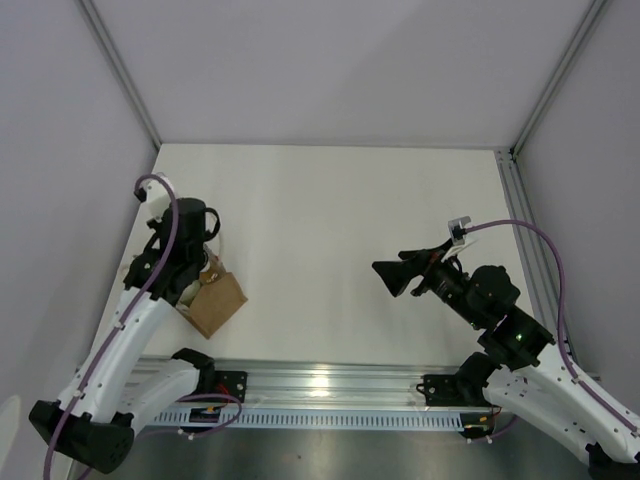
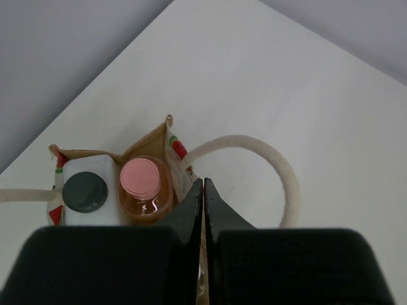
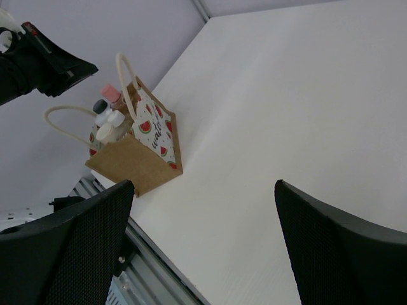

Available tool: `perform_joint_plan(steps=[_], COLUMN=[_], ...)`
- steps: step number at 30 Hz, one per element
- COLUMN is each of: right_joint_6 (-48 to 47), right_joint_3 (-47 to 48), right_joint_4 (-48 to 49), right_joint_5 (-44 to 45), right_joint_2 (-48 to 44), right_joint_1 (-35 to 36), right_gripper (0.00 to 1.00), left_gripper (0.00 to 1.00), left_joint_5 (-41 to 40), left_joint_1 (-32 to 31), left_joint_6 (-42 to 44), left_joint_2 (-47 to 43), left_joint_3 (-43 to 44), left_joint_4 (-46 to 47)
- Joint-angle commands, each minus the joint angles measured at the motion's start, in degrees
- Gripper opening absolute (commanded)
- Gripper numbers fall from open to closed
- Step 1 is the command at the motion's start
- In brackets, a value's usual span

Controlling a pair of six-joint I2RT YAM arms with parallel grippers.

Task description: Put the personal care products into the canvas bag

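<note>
The canvas bag [image 1: 218, 303] stands at the table's near left, tan with a watermelon print and cream handles [image 2: 280, 171]. In the right wrist view the bag [image 3: 137, 159] holds all the bottles upright: pink cap [image 3: 111, 93], dark cap [image 3: 100, 105], white cap [image 3: 116, 118] and cream cap [image 3: 106, 132]. The left wrist view shows the white bottle [image 2: 86, 194] and the orange bottle [image 2: 141, 184] inside. My left gripper [image 2: 203, 181] is shut well above the bag's rim. My right gripper [image 3: 203, 184] is open and empty, well to the right of the bag [image 1: 385, 272].
An aluminium rail [image 1: 320, 385] runs along the table's near edge, close to the bag. Another rail [image 1: 520, 220] lines the right edge. Grey walls enclose the left, back and right sides.
</note>
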Motion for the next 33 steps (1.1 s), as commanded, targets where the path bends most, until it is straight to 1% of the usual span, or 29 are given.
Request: perform_joint_plan(steps=[1, 2, 3, 4, 5, 6, 7, 8, 9, 10, 11, 12, 13, 14, 15, 16, 17, 18, 20, 21, 22, 24, 27, 31, 33], right_joint_6=[0.1, 0.0, -0.2, -0.3, -0.4, -0.4, -0.5, -0.5, -0.5, -0.5, -0.5, -0.5, -0.8, -0.7, -0.9, -0.9, -1.1, -1.3, -1.3, -1.4, -1.3, -1.1, -0.7, -0.7, -0.5], right_joint_3=[0.8, 0.8, 0.8, 0.8, 0.8, 0.8, 0.8, 0.8, 0.9, 1.0, 1.0, 1.0, 1.0, 1.0, 1.1, 1.1, 1.3, 1.5, 2.1, 2.9, 3.3, 3.9, 4.0, 5.2, 5.8], right_joint_4=[1.0, 1.0, 1.0, 1.1, 1.4, 1.4, 1.5, 1.5, 1.6, 1.5, 1.5, 1.4, 1.4, 1.3, 1.1, 1.0, 0.7, 0.5, -0.7, -1.3, -2.3, -2.9, -3.0, -4.3, -5.0], right_joint_5=[-0.9, -0.9, -0.9, -0.9, -0.9, -1.1, -1.1, -1.2, -1.2, -0.9, -0.7, -0.4, 0.2, 0.5, 1.0, 1.5, 2.5, 2.8, 4.7, 5.4, 6.1, 8.3, 10.4, 11.5, 11.6], right_joint_2=[-0.4, -0.2, -0.1, 0.2, 0.7, 1.2, 1.6, 2.0, 3.1, 3.5, 4.0, 4.7, 4.9, 5.2, 5.5, 5.9, 6.2, 6.4, 7.1, 7.3, 7.6, 7.5, 6.9, 7.8, 8.6], right_joint_1=[0.4, 0.4, 0.4, 0.4, 0.4, 0.4, 0.4, 0.4, 0.4, 0.4, 0.4, 0.4, 0.4, 0.4, 0.4, 0.4, 0.4, 0.4, 0.5, 0.5, 0.6, 0.7, 0.8, 1.0, 1.3], right_gripper=[0.96, 0.96, 0.96, 0.96, 0.96, 0.96, 0.96, 0.96, 0.96, 0.98, 0.99, 0.99, 1.0, 0.99, 0.99, 0.99, 0.99, 0.99, 0.99, 0.99, 0.99, 0.99, 0.99, 0.99, 0.99], left_gripper=[0.01, 0.04, 0.14, 0.2, 0.27, 0.36, 0.43, 0.5, 0.71, 0.79, 0.87, 0.99, 0.99, 0.99, 0.99, 0.99, 0.99, 0.99, 0.99, 0.99, 0.99, 0.99, 0.99, 0.99, 0.99], left_joint_5=[3.7, 5.7, 8.1, 11.8, 13.1, 14.3, 15.3, 18.6, 20.6, 22.4, 24.4, 25.5, 26.2, 27.5, 31.3, 32.9, 34.5, 37.3, 38.9, 39.4, 40.0, 40.7, 40.8, 38.6, 38.9], left_joint_1=[-4.6, -6.0, -7.3, -10.7, -12.7, -14.5, -18.3, -20.0, -21.3, -24.0, -25.4, -26.5, -28.5, -29.2, -29.7, -30.8, -31.2, -31.8, -33.4, -33.8, -34.3, -34.5, -34.8, -35.3, -35.3], left_joint_6=[3.1, 6.2, 7.8, 9.0, 10.6, 11.5, 12.1, 13.2, 13.8, 14.3, 14.8, 15.2, 15.3, 15.4, 15.3, 15.1, 14.8, 14.8, 14.6, 14.4, 13.6, 13.0, 13.1, 15.4, 15.3], left_joint_2=[-4.6, -6.2, -6.9, -7.3, -7.1, -6.7, -6.2, -5.7, -4.7, -4.3, -3.9, -3.7, -3.5, -3.7, -3.8, -4.2, -4.6, -5.0, -6.8, -7.7, -8.7, -11.7, -13.9, -14.6, -16.4], left_joint_3=[2.2, 2.1, 2.3, 2.4, 2.8, 3.1, 3.0, 2.3, 1.9, 1.3, -0.4, -1.3, -2.9, -4.7, -5.5, -7.4, -8.5, -11.9, -13.9, -16.9, -18.0, -21.4, -23.4, -25.4, -25.6], left_joint_4=[2.2, 4.9, 6.3, 7.3, 8.4, 8.9, 9.6, 10.7, 13.0, 14.4, 15.8, 19.1, 20.9, 22.8, 24.8, 28.4, 30.1, 31.5, 34.8, 35.0, 37.4, 38.9, 40.0, 40.4, 38.9])
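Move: The canvas bag, already holding all four bottles, stands just below the left hand, its middle some 15 cm lower, about 6 cm to the left and 3 cm nearer the base. Inside, the pink-capped bottle is roughly 8 cm left and 1 cm ahead of that hand, the dark-capped one 12 cm left and 2 cm back. The bag's near handle arches about 4 cm ahead and 4 cm to the right, 5 cm lower. From the right hand the bag lies about 48 cm left, 6 cm ahead and 19 cm down. The filled bag is left behind as the empty left hand swings about 26 cm to the right and then some 9 cm back, first rising about 5 cm and then sinking again, turning clockwise by some 75 degrees while its shut fingers spread wide. The right hand, fingers still open, eases a few centimetres down and forward over bare table. ##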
